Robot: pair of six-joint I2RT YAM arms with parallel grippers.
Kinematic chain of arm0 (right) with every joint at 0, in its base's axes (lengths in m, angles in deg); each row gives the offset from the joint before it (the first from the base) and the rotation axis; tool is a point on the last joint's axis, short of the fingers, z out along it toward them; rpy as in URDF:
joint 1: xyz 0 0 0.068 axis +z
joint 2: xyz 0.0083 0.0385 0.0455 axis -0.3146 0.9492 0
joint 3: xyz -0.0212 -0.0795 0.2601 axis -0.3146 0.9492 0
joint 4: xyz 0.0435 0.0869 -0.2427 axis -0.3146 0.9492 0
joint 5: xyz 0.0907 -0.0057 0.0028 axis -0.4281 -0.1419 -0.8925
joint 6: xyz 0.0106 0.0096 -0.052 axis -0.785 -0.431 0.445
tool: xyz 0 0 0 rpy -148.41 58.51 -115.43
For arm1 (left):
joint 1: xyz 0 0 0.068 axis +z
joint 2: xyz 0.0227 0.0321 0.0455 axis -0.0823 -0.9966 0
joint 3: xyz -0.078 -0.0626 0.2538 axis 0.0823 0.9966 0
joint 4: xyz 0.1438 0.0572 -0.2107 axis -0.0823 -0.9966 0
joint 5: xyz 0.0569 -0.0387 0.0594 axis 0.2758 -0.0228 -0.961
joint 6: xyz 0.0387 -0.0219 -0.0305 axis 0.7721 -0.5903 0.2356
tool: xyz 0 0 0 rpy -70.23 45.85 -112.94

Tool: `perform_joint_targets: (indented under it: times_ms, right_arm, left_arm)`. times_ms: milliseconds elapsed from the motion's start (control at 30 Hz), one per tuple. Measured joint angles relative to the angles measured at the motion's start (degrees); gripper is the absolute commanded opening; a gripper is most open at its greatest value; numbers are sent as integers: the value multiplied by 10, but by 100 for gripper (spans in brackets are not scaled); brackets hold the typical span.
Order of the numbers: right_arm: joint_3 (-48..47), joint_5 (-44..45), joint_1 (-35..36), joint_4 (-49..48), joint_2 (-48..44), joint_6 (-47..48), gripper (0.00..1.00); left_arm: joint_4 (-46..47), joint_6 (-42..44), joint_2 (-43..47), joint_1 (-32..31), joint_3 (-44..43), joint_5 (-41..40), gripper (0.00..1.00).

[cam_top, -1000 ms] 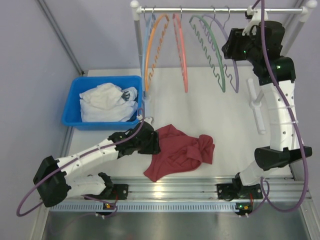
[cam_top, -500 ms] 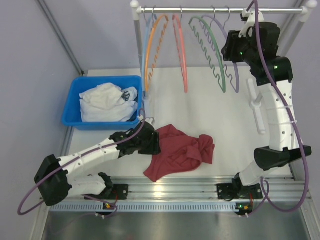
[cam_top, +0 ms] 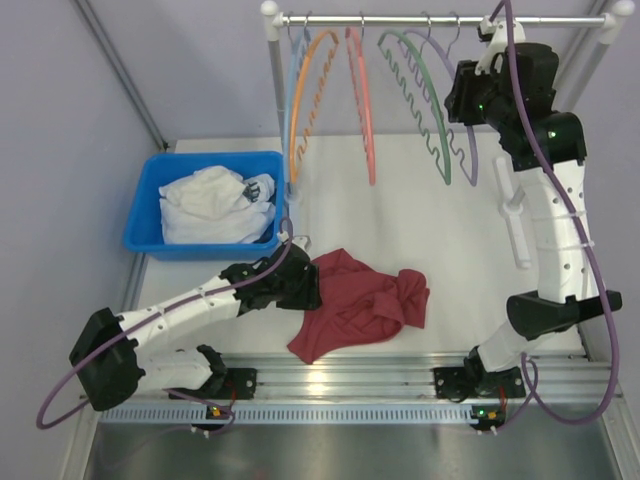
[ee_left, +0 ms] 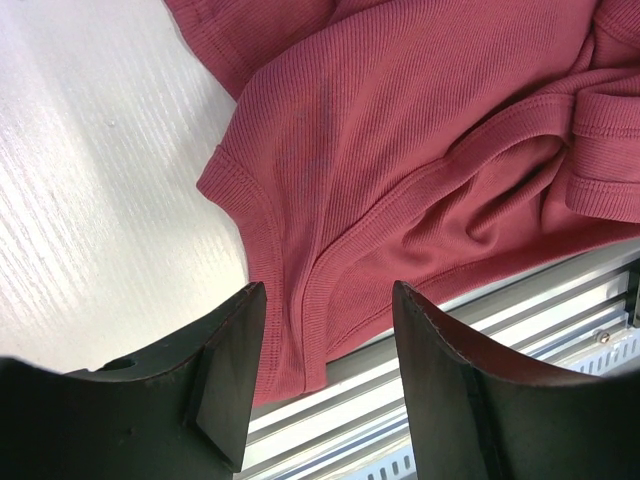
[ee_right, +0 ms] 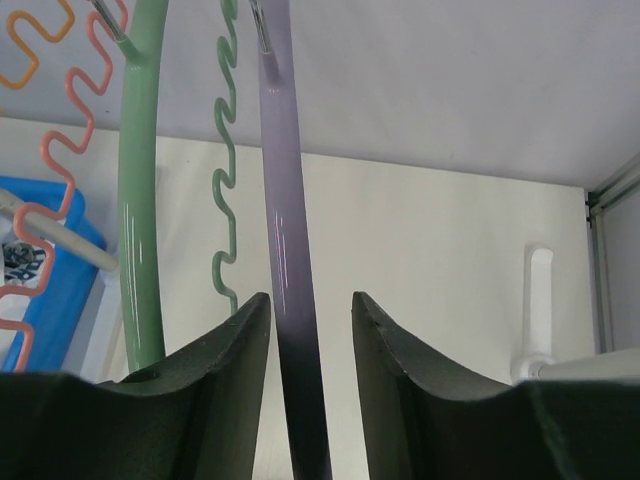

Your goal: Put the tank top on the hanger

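The maroon tank top (cam_top: 360,300) lies crumpled on the white table near the front edge. My left gripper (cam_top: 310,285) is low at its left edge. In the left wrist view the jaws (ee_left: 325,290) stand wide apart, with a hemmed edge of the tank top (ee_left: 420,130) between and beyond them, and nothing is gripped. The lavender hanger (cam_top: 470,150) hangs on the rack at the far right. My right gripper (cam_top: 463,95) is raised at it. In the right wrist view the hanger's arm (ee_right: 285,220) runs between the open jaws (ee_right: 310,300), close to the left finger.
A blue bin (cam_top: 150,215) holding a white cloth (cam_top: 210,205) stands at the left. Green (cam_top: 415,90), salmon (cam_top: 362,110) and orange (cam_top: 305,100) hangers hang on the rack bar (cam_top: 400,18). An aluminium rail (cam_top: 340,375) runs along the front edge. A white fixture (cam_top: 515,215) lies at the right.
My right gripper has hardly moved at the lavender hanger. The left arm and the tank top have hardly moved.
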Motion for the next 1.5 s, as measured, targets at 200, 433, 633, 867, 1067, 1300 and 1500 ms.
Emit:
perform_joint_targets:
  times_ms: [200,433,633,867,1067,1300,1500]
  right_arm:
    - [0,3,2,12,4,4,28]
    - [-20,11,8,22,8,10,0]
    - [-26,31,15,24,10,10,0]
    - [-25,50,24,16,10,13,0]
    - [-9,65,24,-6,-5,13,0]
    - [8,71,24,-30,-29,13,0]
    - [24,74,24,-39,-42,13,0]
  left_arm:
    - [2,3,-3,0,0,0,58]
    - [3,4,-7,0,0,0,58]
    - [3,4,-7,0,0,0,58]
    - [3,4,-7,0,0,0,58]
    - [3,4,-7,0,0,0,58]
    - [3,4,-7,0,0,0,58]
    - [3,4,-7,0,0,0,58]
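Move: The purple hanger's near shoulder already stands between the open right fingers, level with them and about 1 cm left of their midpoint. The green hanger hangs about 6 cm to its left, the red one roughly 17 cm left. The rail runs some 10 cm ahead of the right hand and 10 cm above it. From the left hand, the purple shoulder lies about 25 cm ahead, 29 cm right and 35 cm up. Close the right fingers on the purple hanger's near shoulder, holding the hand almost in place until they pinch it. Keep that grip and raise the hanger about 3 cm, easing back some 1.5 cm and slightly right, away from the green hanger, while the fingertips tilt up about 5 degrees. ##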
